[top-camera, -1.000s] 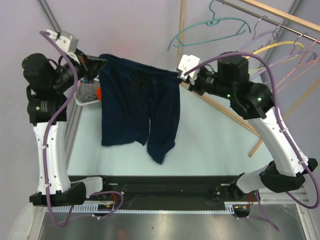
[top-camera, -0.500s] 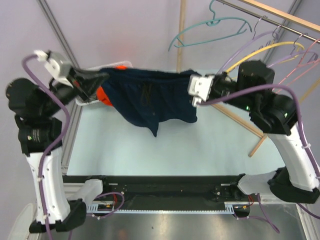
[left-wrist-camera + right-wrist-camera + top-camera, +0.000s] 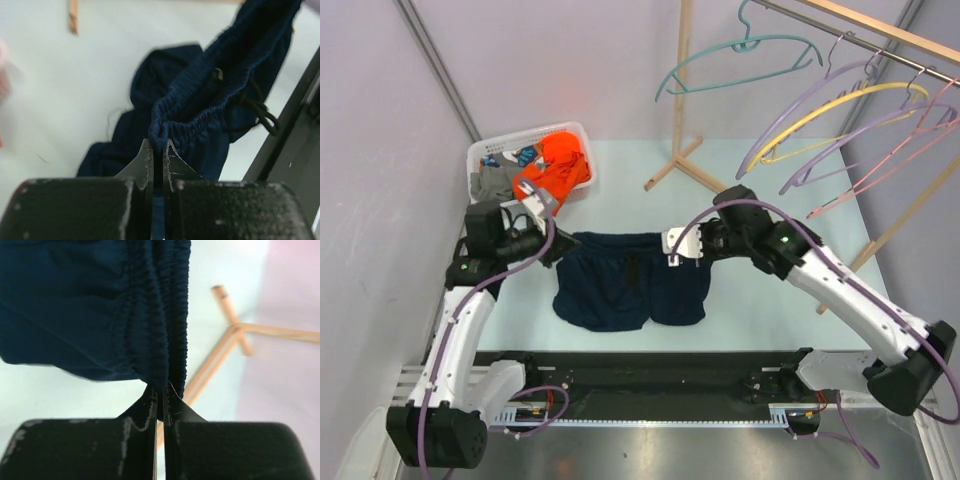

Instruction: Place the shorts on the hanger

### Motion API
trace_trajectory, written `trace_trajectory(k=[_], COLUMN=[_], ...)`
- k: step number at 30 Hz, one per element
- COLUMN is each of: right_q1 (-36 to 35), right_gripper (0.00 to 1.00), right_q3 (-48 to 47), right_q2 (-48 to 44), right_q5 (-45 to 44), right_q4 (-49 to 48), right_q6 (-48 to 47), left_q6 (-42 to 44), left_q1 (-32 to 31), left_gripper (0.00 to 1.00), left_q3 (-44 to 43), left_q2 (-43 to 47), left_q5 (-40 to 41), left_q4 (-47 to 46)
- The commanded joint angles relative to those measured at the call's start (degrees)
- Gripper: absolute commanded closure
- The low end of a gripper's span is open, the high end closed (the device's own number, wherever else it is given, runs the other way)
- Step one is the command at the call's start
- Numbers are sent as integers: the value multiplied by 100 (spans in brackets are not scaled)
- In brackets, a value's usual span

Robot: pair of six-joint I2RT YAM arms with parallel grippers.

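Observation:
The dark navy shorts (image 3: 625, 290) lie low over the table's near middle, waistband stretched between both arms. My left gripper (image 3: 560, 244) is shut on the waistband's left end; its view shows the ribbed elastic (image 3: 200, 100) pinched at my left gripper (image 3: 157, 147). My right gripper (image 3: 672, 247) is shut on the right end, with the gathered waistband (image 3: 160, 315) clamped at my right gripper (image 3: 160, 392). The teal hanger (image 3: 740, 60) hangs from the rail at the top, far above the shorts.
A white basket (image 3: 480, 156) holding an orange garment (image 3: 558, 165) and grey cloth stands at the back left. A wooden rack (image 3: 685, 90) rises from the table's back and right side with purple (image 3: 820, 95), yellow (image 3: 850, 100) and pink hangers (image 3: 920, 130) on its rail.
Both arms have come down and toward the near edge, carrying the shorts from hanging high in the air to draped low on the table. Both grips stayed shut.

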State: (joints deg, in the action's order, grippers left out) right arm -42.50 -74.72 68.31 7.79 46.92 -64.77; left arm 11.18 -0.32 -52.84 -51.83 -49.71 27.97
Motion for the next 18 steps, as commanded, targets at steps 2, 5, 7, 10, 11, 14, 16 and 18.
trace_trajectory(k=[2, 5, 7, 10, 11, 14, 16, 18], right_q1=[76, -91, -319, -583, -627, -742, -821, -891], right_gripper=[100, 100, 100, 99, 96, 79, 69, 51], right_q3=[869, 1555, 2030, 2416, 2462, 2497, 2497, 2488], right_q2=[331, 498, 648, 840, 894, 1148, 1167, 1027], right_q5=[284, 389, 338, 258, 241, -40, -347, -410], right_q4=[-1121, -1447, -1650, -1870, -1923, -1967, -2063, -2116], right_q6=[-175, -422, -571, -624, -607, -598, -511, -414], left_q6=[1877, 2913, 3449, 3977, 4023, 4059, 4102, 4181], left_q1=[-293, -372, -425, -443, -434, -443, -434, -443], left_gripper=[100, 96, 92, 84, 82, 68, 62, 52], left_q3=[782, 1108, 1371, 1618, 1662, 1768, 1733, 1663], left_q2=[-185, -379, -555, -774, -810, -977, -1030, -1004], left_q5=[76, 94, 234, 391, 444, 708, 744, 700], left_q4=[-399, -100, -54, 95, 104, 60, 121, 419])
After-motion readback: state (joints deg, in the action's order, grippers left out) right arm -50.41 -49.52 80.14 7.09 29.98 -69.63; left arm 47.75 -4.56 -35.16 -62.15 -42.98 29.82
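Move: The left hand holds one waistband corner of the dark blue shorts; the patch of table where they are to lie is centred about 12 cm to its right, 2 cm back and 21 cm below. From the right hand, holding the other corner, that patch is some 14 cm left, 2 cm back and 22 cm below. The clothes basket stands roughly 27 cm ahead and 12 cm left of the left hand; the rack's foot is about 29 cm ahead and 4 cm left of the right hand. Down go both hands together, nearly 20 cm and easing off near the table, carrying the stretched waistband onto it; both end a little nearer the base, the right about 4 cm. The wrists tip the fingers more steeply down as they sink. Near the bottom both grippers open to a bit under half, the left starting first, releasing their pinch on the waistband corners. ##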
